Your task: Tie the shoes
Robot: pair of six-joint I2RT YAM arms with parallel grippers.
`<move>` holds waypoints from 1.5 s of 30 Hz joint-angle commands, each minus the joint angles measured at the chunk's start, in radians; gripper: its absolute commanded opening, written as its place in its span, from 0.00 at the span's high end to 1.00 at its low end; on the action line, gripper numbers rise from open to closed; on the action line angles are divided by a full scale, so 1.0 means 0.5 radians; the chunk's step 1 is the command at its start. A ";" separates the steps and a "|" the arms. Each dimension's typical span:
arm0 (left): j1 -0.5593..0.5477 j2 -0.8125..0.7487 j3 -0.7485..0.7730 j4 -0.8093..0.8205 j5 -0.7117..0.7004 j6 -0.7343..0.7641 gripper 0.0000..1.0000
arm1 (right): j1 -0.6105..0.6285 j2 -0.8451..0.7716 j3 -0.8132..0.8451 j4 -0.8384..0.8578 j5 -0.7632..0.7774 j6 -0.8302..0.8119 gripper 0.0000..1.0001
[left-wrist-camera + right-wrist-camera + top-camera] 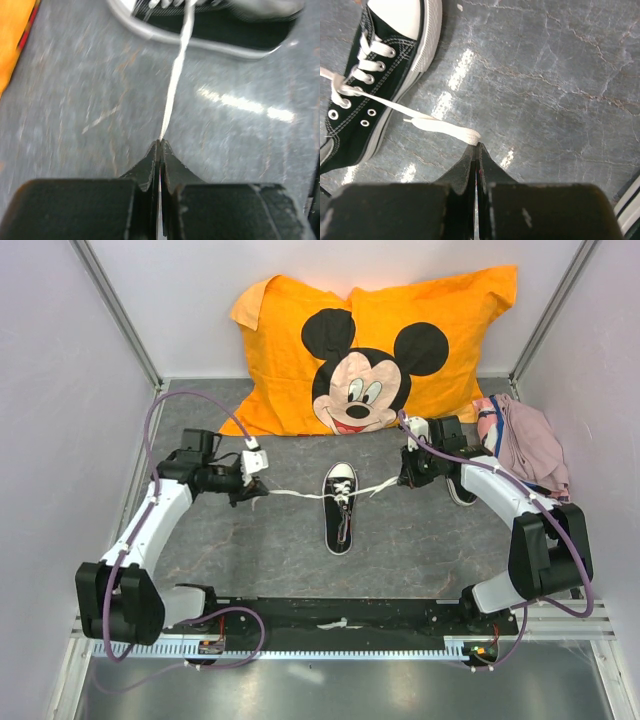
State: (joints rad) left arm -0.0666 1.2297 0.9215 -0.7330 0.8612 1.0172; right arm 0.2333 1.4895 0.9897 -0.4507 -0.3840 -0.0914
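Observation:
One black sneaker [340, 508] with a white toe cap lies in the middle of the grey mat, toe toward the back. Its two white laces are stretched out sideways. My left gripper [256, 490] is shut on the left lace [295, 494], which runs taut from the closed tips [161, 141] up to the shoe [210, 22]. My right gripper [405, 480] is shut on the folded end of the right lace [442, 125], just off the shoe's side [365, 90]. The second shoe [462, 490] lies partly hidden behind the right arm.
An orange Mickey Mouse pillow [370, 350] leans against the back wall. A bundle of pink cloth [528, 440] sits at the back right corner. White walls close in both sides. The arm bases stand on a black rail [340, 615] at the near edge.

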 commanded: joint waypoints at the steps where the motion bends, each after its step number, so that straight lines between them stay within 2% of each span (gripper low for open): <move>1: -0.391 -0.042 0.170 0.008 0.235 -0.156 0.98 | -0.003 0.015 0.048 0.146 -0.103 0.066 1.00; 4: -0.725 -0.008 0.185 0.358 0.235 -0.493 0.98 | -0.006 0.037 0.061 0.189 -0.177 0.078 1.00; 9: -1.286 0.372 0.381 0.821 0.143 -0.730 0.98 | -0.006 0.055 0.064 0.251 -0.244 0.088 1.00; 12: -1.492 0.633 0.561 0.981 0.140 -0.905 0.98 | -0.006 0.037 0.049 0.285 -0.290 0.085 1.00; 16: -1.649 0.909 0.728 1.217 0.079 -0.957 0.98 | -0.006 0.006 0.018 0.337 -0.306 0.100 1.00; 18: -1.698 1.077 0.838 1.224 -0.022 -1.000 0.98 | -0.006 0.000 -0.001 0.352 -0.321 0.106 1.00; 20: -1.695 1.130 0.887 1.224 -0.062 -1.062 0.89 | -0.006 -0.003 -0.004 0.371 -0.333 0.109 1.00; 21: -1.680 1.109 0.888 1.218 -0.096 -1.086 0.81 | -0.006 -0.006 -0.001 0.386 -0.355 0.109 1.00; 22: -1.665 1.075 0.866 1.208 -0.093 -1.083 0.67 | -0.006 0.000 -0.001 0.398 -0.367 0.115 1.00; 25: -1.576 0.840 0.686 1.221 -0.118 -1.074 0.55 | -0.006 0.031 0.027 0.438 -0.432 0.137 1.00; 30: -1.217 0.581 0.480 1.245 -0.111 -1.319 0.49 | 0.030 0.083 0.122 0.493 -0.533 0.161 1.00; 35: -0.929 0.501 0.394 1.245 -0.142 -1.360 0.46 | 0.144 0.147 0.257 0.512 -0.567 0.167 1.00; 45: -0.864 0.563 0.381 1.322 -0.133 -1.246 0.44 | 0.405 0.166 0.447 0.490 -0.637 0.167 1.00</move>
State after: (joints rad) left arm -0.4973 1.4982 1.1084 -0.1223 0.7856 0.3836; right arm 0.3985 1.5745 1.1522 -0.2382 -0.6579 -0.0040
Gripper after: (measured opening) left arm 0.560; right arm 0.007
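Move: The left hand, holding its lace taut, has the bare table patch right of the shoe about 33 cm to its right, 8 back and 14 below; the shoe's middle is some 20 cm right, 4 back. From the right hand, which grips a lace loop, the shoe's toe cap lies roughly 17 cm left, 3 ahead and 6 below, the shoe's middle 17 left, 6 back, and the other shoe 15 right, 5 ahead. The left hand swings its lace about 30 cm right across the shoe, drawing back some 8 cm, opens to let the lace go on the far side, then returns half that way left and forward, open, beside the toe. The right hand keeps its loop pinched and carries it about 12 cm left and 7 up towards the toe, rolling slightly. ##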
